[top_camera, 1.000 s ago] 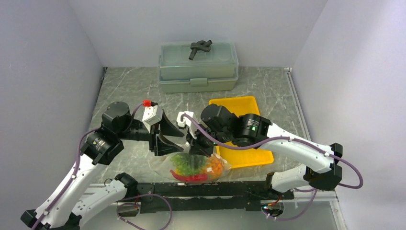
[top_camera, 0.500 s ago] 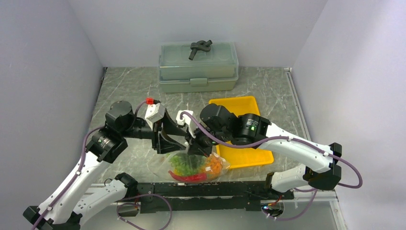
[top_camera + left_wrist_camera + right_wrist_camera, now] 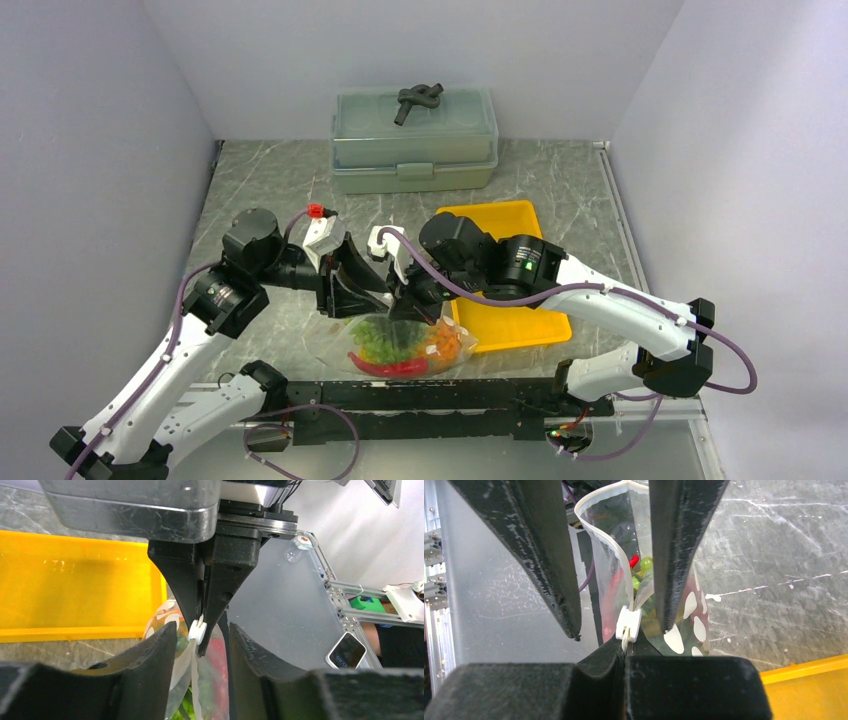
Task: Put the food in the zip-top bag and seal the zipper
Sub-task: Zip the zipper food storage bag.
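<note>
The clear zip-top bag (image 3: pixel 405 345) hangs at the table's near edge. Inside it show the food's red chili (image 3: pixel 390 368), green grapes (image 3: pixel 385 340) and an orange piece (image 3: pixel 450 345). My right gripper (image 3: pixel 625 655) is shut on the bag's top edge, just behind the white slider (image 3: pixel 628 624) of the zipper (image 3: pixel 599 535). My left gripper (image 3: pixel 200 650) faces it and is open. Its fingers (image 3: pixel 150 655) stand on either side of the slider (image 3: pixel 198 630) and the bag's mouth, with gaps on both sides. The mouth bulges open beyond the slider.
A yellow tray (image 3: pixel 500 215) lies right of the bag, under my right arm. A grey-green lidded box (image 3: pixel 415 140) stands against the back wall with a dark object on its lid. White walls close the left, back and right sides.
My left gripper has moved slightly right, and its jaws have narrowed around the bag's mouth. The right gripper has kept its hold and barely moved.
</note>
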Available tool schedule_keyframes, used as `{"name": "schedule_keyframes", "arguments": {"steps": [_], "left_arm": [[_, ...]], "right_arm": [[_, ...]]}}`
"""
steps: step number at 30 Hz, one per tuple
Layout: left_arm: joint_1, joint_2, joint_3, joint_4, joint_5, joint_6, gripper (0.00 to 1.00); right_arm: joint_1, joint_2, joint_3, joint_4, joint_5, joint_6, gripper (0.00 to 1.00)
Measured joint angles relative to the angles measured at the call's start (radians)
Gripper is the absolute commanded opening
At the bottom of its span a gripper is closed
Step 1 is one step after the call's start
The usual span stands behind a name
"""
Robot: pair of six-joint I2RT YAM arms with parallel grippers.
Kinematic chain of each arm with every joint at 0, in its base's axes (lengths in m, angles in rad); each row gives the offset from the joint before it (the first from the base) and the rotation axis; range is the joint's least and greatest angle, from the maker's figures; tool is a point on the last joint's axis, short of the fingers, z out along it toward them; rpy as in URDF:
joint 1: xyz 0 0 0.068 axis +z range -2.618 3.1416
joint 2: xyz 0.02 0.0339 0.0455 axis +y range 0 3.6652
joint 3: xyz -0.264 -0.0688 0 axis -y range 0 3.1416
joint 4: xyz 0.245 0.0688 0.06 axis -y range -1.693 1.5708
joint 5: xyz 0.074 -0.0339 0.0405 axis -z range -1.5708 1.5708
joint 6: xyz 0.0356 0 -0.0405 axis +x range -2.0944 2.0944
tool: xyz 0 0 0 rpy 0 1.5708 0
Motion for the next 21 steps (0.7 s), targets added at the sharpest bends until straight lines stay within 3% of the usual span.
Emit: {"name": "schedule_keyframes", "arguments": {"steps": [9,11,13,21], "left_arm": [[0.000,0.013,0.000,0.002,0.024,-0.004,0.23],[0.000,0.013,0.000,0.002,0.027,-0.004,0.15],[0.000,0.013,0.000,0.002,0.028,-0.003,0.01],[0.000,0.013,0.000,0.003,0.034,-0.006,0.00]], "right_arm": [[-0.003,0.000,0.000,0.012,-0.003,0.008,0.00],[-0.003,0.000,0.000,0.013,-0.004,0.010,0.00],[-0.004,0.000,0.000,0.013,-0.005,0.011,0.00],[-0.005,-0.001,0.000,0.013,-0.005,0.016,0.00]]}}
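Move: The zipper's white slider sits between the left hand's half-open fingertips, about 1 cm to the right of the hand point, level with it and 0 cm ahead. The food in the hanging bag is about 15 cm below, 3 cm right and 2 cm back; the yellow tray's middle is roughly 26 cm right, 15 cm ahead and 20 cm down. From the shut right fingers the slider is about 1 cm left, level and 0 cm ahead. Almost in place, the left fingers close from half open and pinch the slider; the right keeps its hold. ##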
